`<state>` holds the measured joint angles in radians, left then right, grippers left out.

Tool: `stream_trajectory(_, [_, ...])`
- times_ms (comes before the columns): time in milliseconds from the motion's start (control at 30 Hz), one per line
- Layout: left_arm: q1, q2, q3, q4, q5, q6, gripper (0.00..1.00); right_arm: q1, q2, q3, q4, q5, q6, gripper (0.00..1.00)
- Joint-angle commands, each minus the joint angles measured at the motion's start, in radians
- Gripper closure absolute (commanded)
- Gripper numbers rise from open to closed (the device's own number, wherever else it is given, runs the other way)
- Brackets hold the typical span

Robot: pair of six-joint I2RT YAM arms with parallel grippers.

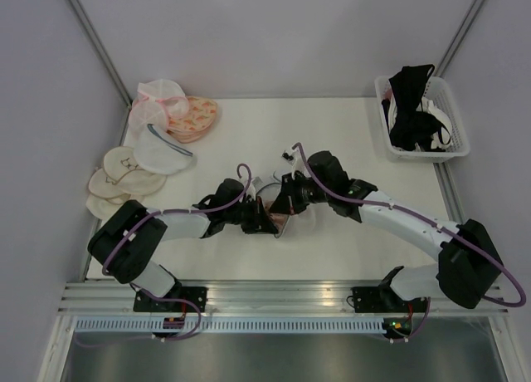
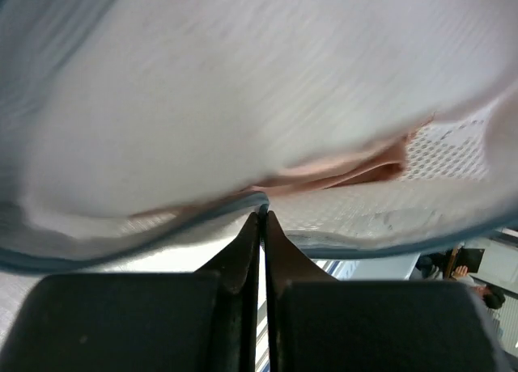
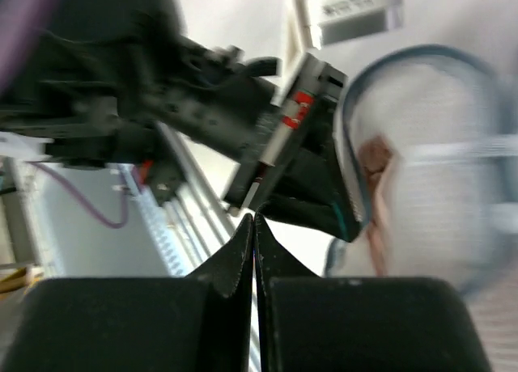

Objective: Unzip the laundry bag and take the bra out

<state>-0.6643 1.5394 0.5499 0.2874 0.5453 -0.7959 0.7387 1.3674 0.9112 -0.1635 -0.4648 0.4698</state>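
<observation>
The laundry bag (image 1: 267,188), white mesh with a grey-blue zipper rim, is held up between the two arms at the table's middle. My left gripper (image 1: 264,218) is shut on its rim (image 2: 243,202), and the mesh (image 2: 243,89) fills that wrist view. The dusty pink bra (image 2: 348,174) shows through the gap in the rim and lies inside the bag (image 1: 284,222). My right gripper (image 3: 254,218) is shut above the bag's opening, its tips well above the left gripper. Nothing shows between its fingertips. Pink fabric (image 3: 376,158) sits inside the rim.
A white basket (image 1: 455,129) holding black bras stands at the back right. At the back left lie a pink mesh pouch (image 1: 158,100), an orange patterned bra (image 1: 197,116), another white mesh pouch (image 1: 162,154) and cream padded cups (image 1: 116,178).
</observation>
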Motion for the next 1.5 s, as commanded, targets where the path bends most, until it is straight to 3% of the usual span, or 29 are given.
stream_trajectory(0, [0.000, 0.001, 0.018, -0.005, -0.028, 0.000, 0.98, -0.054, -0.091, -0.014, 0.215, -0.204, 0.105, 1.00])
stream_trajectory(133, [0.011, -0.002, 0.021, -0.013, -0.028, 0.003, 0.98, -0.125, -0.134, -0.020, 0.341, -0.351, 0.239, 1.00])
stream_trajectory(200, [0.012, 0.001, 0.024, -0.013, -0.030, 0.003, 0.98, -0.150, -0.148, 0.012, 0.314, -0.356, 0.218, 1.00])
stream_trajectory(267, [0.014, 0.004, 0.022, -0.010, -0.030, 0.001, 0.98, -0.150, -0.140, 0.072, 0.052, -0.269, 0.060, 1.00])
stream_trajectory(300, [0.014, 0.007, 0.022, -0.008, -0.028, 0.000, 0.98, -0.148, -0.133, 0.116, -0.020, -0.132, 0.015, 0.99])
stream_trajectory(333, [0.014, 0.010, 0.024, -0.007, -0.030, -0.003, 0.98, -0.148, -0.123, 0.133, -0.144, -0.073, -0.021, 0.89])
stream_trajectory(433, [0.014, 0.027, 0.027, 0.007, -0.022, -0.014, 0.98, -0.147, -0.073, 0.144, -0.226, 0.040, -0.086, 0.74])
stream_trajectory(833, [0.017, 0.022, 0.028, 0.015, -0.015, -0.025, 0.98, 0.008, 0.177, 0.092, -0.145, 0.247, -0.092, 0.55])
stream_trajectory(967, [0.022, 0.002, 0.028, 0.007, -0.013, -0.020, 0.98, 0.034, 0.200, 0.112, -0.209, 0.485, -0.092, 0.48])
stream_trajectory(1100, [0.022, -0.002, 0.025, 0.007, -0.012, -0.020, 0.98, 0.037, 0.225, 0.127, -0.264, 0.593, -0.106, 0.46])
stream_trajectory(1467, [0.023, -0.009, 0.022, 0.016, -0.007, -0.023, 0.98, 0.060, 0.377, 0.101, -0.186, 0.549, -0.091, 0.47])
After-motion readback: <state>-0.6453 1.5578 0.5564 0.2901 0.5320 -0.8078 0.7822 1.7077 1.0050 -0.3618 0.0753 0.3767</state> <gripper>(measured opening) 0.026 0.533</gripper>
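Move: From the right gripper, shut and about 13 cm above it, the bra lies roughly 4 cm ahead and 5 cm to the right, inside the laundry bag. The bag's middle is some 6 cm ahead, 7 cm to the right and 13 cm down; the left gripper, pinching the zip edge, is about 1 cm ahead, 4 cm to the right and 11 cm below. From the left gripper the bra is some 3 cm ahead, 3 cm to the right and 2 cm lower. Lift the right gripper, still shut and empty, some 9 cm, then swing it forward and right while opening to about half, and plunge it about 23 cm down into the bag's mouth, tipping the fingers some 35 degrees steeper until they straddle the bra's satin. Keep the left gripper pinching the zip edge nearly in place. ##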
